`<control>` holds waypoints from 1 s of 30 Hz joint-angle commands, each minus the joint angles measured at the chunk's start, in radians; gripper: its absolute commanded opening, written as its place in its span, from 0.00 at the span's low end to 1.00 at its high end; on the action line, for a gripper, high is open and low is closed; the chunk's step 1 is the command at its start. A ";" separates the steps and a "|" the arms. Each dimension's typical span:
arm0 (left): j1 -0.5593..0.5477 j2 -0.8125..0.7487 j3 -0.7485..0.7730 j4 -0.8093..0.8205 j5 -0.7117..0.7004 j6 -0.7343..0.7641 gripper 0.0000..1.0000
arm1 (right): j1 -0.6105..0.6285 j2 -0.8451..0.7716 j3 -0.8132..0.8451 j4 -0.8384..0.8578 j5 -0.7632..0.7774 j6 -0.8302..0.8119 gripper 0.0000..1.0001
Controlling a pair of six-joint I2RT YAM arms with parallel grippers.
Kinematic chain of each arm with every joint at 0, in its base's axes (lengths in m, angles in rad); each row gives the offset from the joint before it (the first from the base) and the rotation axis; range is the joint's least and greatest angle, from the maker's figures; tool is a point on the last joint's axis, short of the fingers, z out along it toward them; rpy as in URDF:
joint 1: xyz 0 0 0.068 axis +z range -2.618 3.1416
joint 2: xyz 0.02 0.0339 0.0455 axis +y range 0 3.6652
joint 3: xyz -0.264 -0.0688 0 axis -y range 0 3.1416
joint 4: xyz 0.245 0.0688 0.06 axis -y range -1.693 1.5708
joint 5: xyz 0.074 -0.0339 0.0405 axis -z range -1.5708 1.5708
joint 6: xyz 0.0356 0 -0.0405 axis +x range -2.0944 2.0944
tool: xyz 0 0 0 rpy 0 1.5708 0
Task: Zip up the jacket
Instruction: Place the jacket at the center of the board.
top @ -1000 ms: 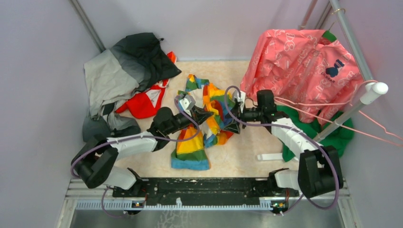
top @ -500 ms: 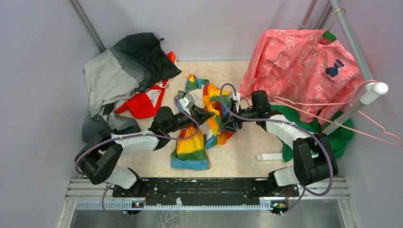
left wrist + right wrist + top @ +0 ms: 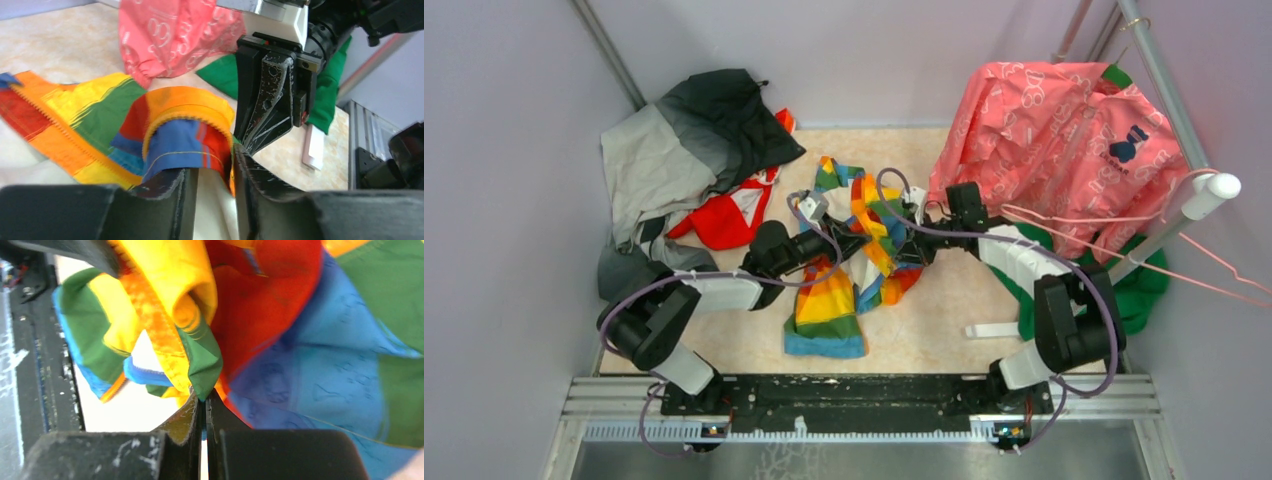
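Note:
The rainbow-striped jacket [image 3: 829, 305] lies crumpled at the table's centre, pale lining showing and its orange zipper teeth [image 3: 55, 125] running along one edge. My left gripper [image 3: 856, 243] reaches in from the left. Its jaws stand a little apart around a blue and red fold [image 3: 185, 145], with pale lining between them [image 3: 212, 162]. My right gripper [image 3: 906, 250] comes from the right and is shut on a green corner of the jacket [image 3: 202, 365] beside the orange zipper tape. The two grippers' tips nearly touch; the right gripper [image 3: 247, 142] shows just beyond my left fingers.
A grey-and-black jacket [image 3: 684, 150] and a red garment [image 3: 724, 220] are heaped at back left. A pink patterned garment [image 3: 1064, 130] hangs over a rack pole [image 3: 1194, 205] at right, green cloth [image 3: 1134, 285] beneath. A white piece [image 3: 989, 330] lies right of the jacket.
My right gripper moved left onto the jacket's edge and shut on it. My left jaws, shut before, have parted slightly. The jacket's upper folds sank a little between the grippers.

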 commanded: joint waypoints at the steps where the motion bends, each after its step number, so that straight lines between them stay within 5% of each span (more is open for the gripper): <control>1: 0.042 -0.008 -0.010 0.010 -0.064 -0.054 0.44 | -0.002 0.068 0.132 -0.183 0.216 -0.071 0.00; 7: 0.059 -0.132 -0.021 -0.173 -0.140 -0.032 0.66 | -0.002 0.149 0.190 -0.235 0.360 -0.042 0.00; 15: 0.061 -0.274 -0.109 -0.261 -0.044 -0.151 0.68 | -0.016 0.185 0.210 -0.290 0.411 -0.073 0.01; 30: 0.060 -0.622 -0.276 -0.495 -0.082 -0.303 0.68 | -0.047 0.089 0.177 -0.281 0.390 -0.063 0.41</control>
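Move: The right hand has the raised front flap of the jacket pinched. Its laying spot, along the jacket's right edge, is about 3 cm ahead, 6 cm to the right and 8 cm below. From that hand the jacket's middle lies 12 cm left and 3 cm ahead, and the white bar 18 cm right and 15 cm back. The left hand, higher up and already part open at the flap, has the laying spot some 14 cm to its right, level fore and aft, 15 cm below. Down and to the right, 6 to 7 cm each way after a short push forward, the right hand carries the pinched flap towards the jacket's right edge, tipping its fingers about 25 degrees further down and finally opening them around the cloth. The left fingers open on wide and come free; that hand edges forward, then draws back and left, away from the flap. ##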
